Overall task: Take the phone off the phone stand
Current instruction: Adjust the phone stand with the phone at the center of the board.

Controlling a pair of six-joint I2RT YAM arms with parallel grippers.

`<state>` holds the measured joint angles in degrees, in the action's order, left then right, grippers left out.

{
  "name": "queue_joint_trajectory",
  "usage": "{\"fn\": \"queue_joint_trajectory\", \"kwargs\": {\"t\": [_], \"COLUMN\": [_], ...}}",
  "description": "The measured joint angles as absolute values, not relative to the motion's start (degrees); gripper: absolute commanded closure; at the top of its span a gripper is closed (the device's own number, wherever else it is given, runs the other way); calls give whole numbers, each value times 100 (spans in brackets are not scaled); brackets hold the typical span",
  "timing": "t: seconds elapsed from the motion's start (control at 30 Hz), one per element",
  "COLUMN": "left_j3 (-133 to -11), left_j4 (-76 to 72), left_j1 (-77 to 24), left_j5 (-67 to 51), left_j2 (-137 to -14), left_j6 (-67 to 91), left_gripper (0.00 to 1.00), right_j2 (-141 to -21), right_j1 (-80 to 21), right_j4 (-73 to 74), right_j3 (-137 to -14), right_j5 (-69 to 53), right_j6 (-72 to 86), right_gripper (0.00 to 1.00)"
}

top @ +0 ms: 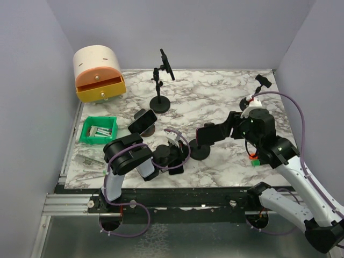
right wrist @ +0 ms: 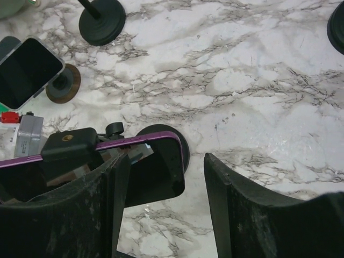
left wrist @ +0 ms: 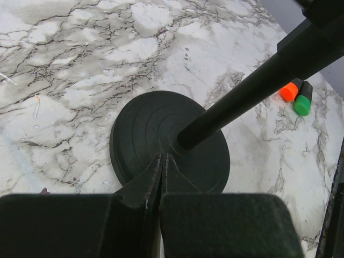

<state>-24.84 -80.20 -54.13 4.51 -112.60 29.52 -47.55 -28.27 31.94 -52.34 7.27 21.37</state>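
Observation:
The phone (right wrist: 161, 172) has a purple case and a dark screen. It sits sideways in the black clamp (right wrist: 70, 146) of the phone stand. The stand's round black base (left wrist: 156, 134) rests on the marble, and its pole (left wrist: 258, 80) leans up to the right. My left gripper (left wrist: 163, 157) is shut, its tips resting on the near rim of that base. My right gripper (right wrist: 165, 158) is open, with the phone's free end between its fingers. The right finger (right wrist: 236, 204) stands apart from the phone. In the top view the phone (top: 207, 133) hangs over the base (top: 200, 152).
A second phone (top: 142, 121) sits on a brown-based stand beside the left arm. A third stand (top: 159, 103) holds a phone at the back, and a small holder (top: 262, 81) stands far right. Also in view are a green bin (top: 98, 129), a drawer box (top: 98, 72) and orange and green markers (left wrist: 295, 98).

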Motion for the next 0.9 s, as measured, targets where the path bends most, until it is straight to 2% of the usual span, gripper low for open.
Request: {"fn": "queue_joint_trajectory", "kwargs": {"t": [0.23, 0.53, 0.73, 0.9], "left_j3": [-2458, -2117, -1896, -1651], "left_j4": [-7933, -7745, -7603, -6997], "left_j1": [-5413, -5518, -5721, -5872], "left_j5": [451, 451, 458, 534], "left_j2": [-11177, -10460, -9609, -8235], "left_j6": [2952, 3063, 3114, 3109], "left_gripper": [100, 71, 57, 49], "right_j2": [-5074, -5050, -4875, -4751], "right_j1": [-2827, -2827, -2827, -2827], "right_j4": [3094, 3048, 3059, 3208], "right_j3": [-5212, -5212, -5212, -5236], "right_j5": [725, 725, 722, 722], "right_j6": [2001, 1997, 2043, 2043], "right_gripper": [36, 36, 36, 36]}}
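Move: The phone on its stand runs left from the right hand: its near end is almost between the open fingers, its middle about 7 cm left, 2 cm back and 2 cm below, with the round base another 20 cm down under it. From the left hand's shut fingertips, the base's middle lies some 6 cm right, 2 cm ahead and 4 cm below, the stand's phone roughly 14 cm above them over that base; the flat phone lies 6 cm left, 6 cm back and 4 cm below. Lift the left gripper away from the stand's base, about 11 cm up and 5 cm back, starting slowly then speeding up, and open its shut fingers to roughly half as it rises. Meanwhile dip the open right gripper a little over 1 cm down and 1 cm forward against the phone's right end, then ease it back up to where it began. ##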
